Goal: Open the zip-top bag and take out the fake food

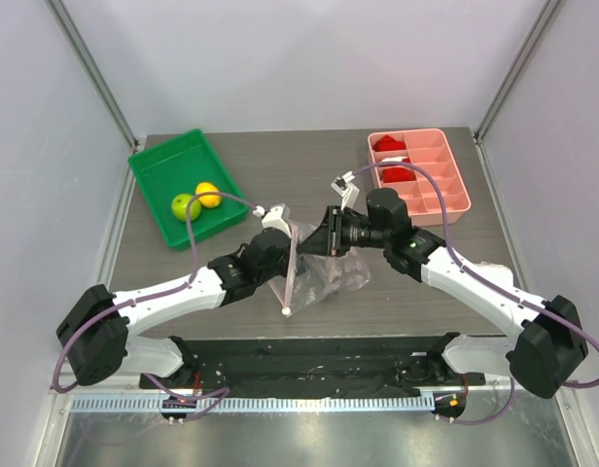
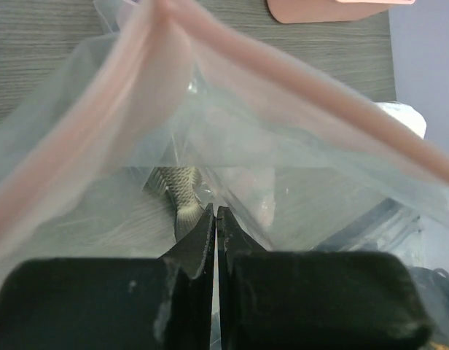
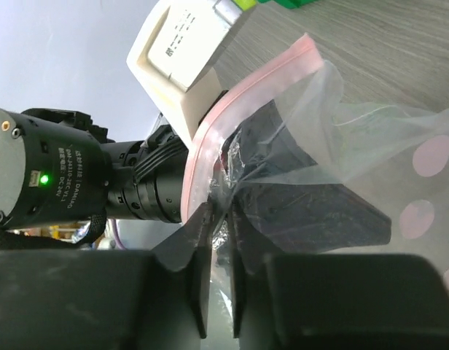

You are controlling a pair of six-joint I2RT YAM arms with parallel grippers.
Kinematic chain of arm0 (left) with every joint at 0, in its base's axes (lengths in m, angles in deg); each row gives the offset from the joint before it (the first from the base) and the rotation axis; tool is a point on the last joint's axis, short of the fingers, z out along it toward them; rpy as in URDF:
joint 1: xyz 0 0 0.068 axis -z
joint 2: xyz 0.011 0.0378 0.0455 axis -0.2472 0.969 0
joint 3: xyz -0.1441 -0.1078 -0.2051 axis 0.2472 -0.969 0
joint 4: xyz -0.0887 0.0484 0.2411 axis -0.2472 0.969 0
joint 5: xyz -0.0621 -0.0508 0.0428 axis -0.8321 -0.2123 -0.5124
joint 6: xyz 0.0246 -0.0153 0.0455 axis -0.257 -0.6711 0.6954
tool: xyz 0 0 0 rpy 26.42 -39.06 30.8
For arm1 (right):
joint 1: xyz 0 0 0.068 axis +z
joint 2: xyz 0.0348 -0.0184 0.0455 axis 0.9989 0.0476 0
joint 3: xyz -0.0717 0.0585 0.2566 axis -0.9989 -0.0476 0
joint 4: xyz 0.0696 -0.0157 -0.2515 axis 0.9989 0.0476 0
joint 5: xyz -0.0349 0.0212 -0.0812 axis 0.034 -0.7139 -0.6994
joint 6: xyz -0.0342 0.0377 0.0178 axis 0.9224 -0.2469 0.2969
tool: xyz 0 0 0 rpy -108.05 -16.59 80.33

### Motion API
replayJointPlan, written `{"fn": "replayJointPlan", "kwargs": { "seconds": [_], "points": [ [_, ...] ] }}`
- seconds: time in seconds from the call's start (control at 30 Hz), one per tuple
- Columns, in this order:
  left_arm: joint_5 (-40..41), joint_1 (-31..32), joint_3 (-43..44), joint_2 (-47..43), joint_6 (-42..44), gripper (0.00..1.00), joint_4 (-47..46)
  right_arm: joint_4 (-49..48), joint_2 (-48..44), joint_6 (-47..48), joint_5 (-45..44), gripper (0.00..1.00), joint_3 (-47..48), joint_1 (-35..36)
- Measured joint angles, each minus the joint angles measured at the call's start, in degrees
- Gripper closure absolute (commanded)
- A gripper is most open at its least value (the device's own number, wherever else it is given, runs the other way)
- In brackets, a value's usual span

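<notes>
The clear zip-top bag [image 1: 329, 277] lies at mid-table with its pink zip strip [image 1: 292, 272] lifted on edge. My left gripper [image 1: 291, 253] is shut inside the bag's mouth, from the left; in its wrist view the fingertips [image 2: 216, 210] hold nothing while the strip [image 2: 86, 124] arches overhead. From the right, my right gripper [image 1: 324, 233] is shut on the bag wall, with crinkled film caught between its jaws [image 3: 223, 208] just below the strip [image 3: 210, 124]. The fake food, a scaly fish, is still in the bag; a lime-green fruit [image 1: 186, 206] and a yellow-orange one [image 1: 209, 195] sit in the green tray [image 1: 163, 170].
A pink divided tray [image 1: 445, 175] with red toy pieces [image 1: 397, 173] stands at the back right. A greyish scaly shape [image 2: 173, 191] shows through the film in the left wrist view. The left arm's white camera housing [image 3: 184, 44] sits close above my right jaws.
</notes>
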Motion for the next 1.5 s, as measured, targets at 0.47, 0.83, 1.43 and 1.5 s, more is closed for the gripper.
{"fn": "replayJointPlan", "kwargs": {
  "seconds": [0.47,0.83,1.43,1.5],
  "points": [
    [-3.0,-0.3,-5.0,-7.3,0.5,1.00,1.0,1.0,0.6,-0.9,-8.7,0.98,1.5,0.3],
    [-11.0,-0.3,-8.8,-7.3,5.7,1.00,-4.5,-3.8,2.7,-4.3,-8.8,0.98,4.0,0.4],
    [-10.5,-4.1,0.9,2.5,2.8,1.00,7.3,-3.1,5.1,-2.4,-9.4,0.98,9.4,0.2],
    [-7.0,-4.2,0.9,3.3,1.5,0.94,8.2,-3.2,5.1,-3.5,-9.7,0.98,9.3,0.2]
  ]
}}
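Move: The left hand is inside the bag, fingers shut; the fish it is after lies about 5 cm ahead, 5 cm to its right and some 11 cm below. The right hand is at the upper bag rim, which is only 1 cm to its left and 1 cm below, with the fish roughly 2 cm back, 3 cm right and 21 cm below it. The green bin is about 26 cm left of the right hand, 14 cm ahead and 21 cm lower. The right hand finishes closing, pinching the clear film at the upper bag rim, then carries it forward about 5 cm and, after a slight dip, nearly as far up, swinging some 10 degrees clockwise before it comes to a stop. Inside the bag the left hand, fingers still shut, first draws back about 4.5 cm while turning 15 degrees clockwise, then pushes forward again, swinging back counter-clockwise and tipping down as it sinks to about 4 cm below its start, towards the fish's tail. ##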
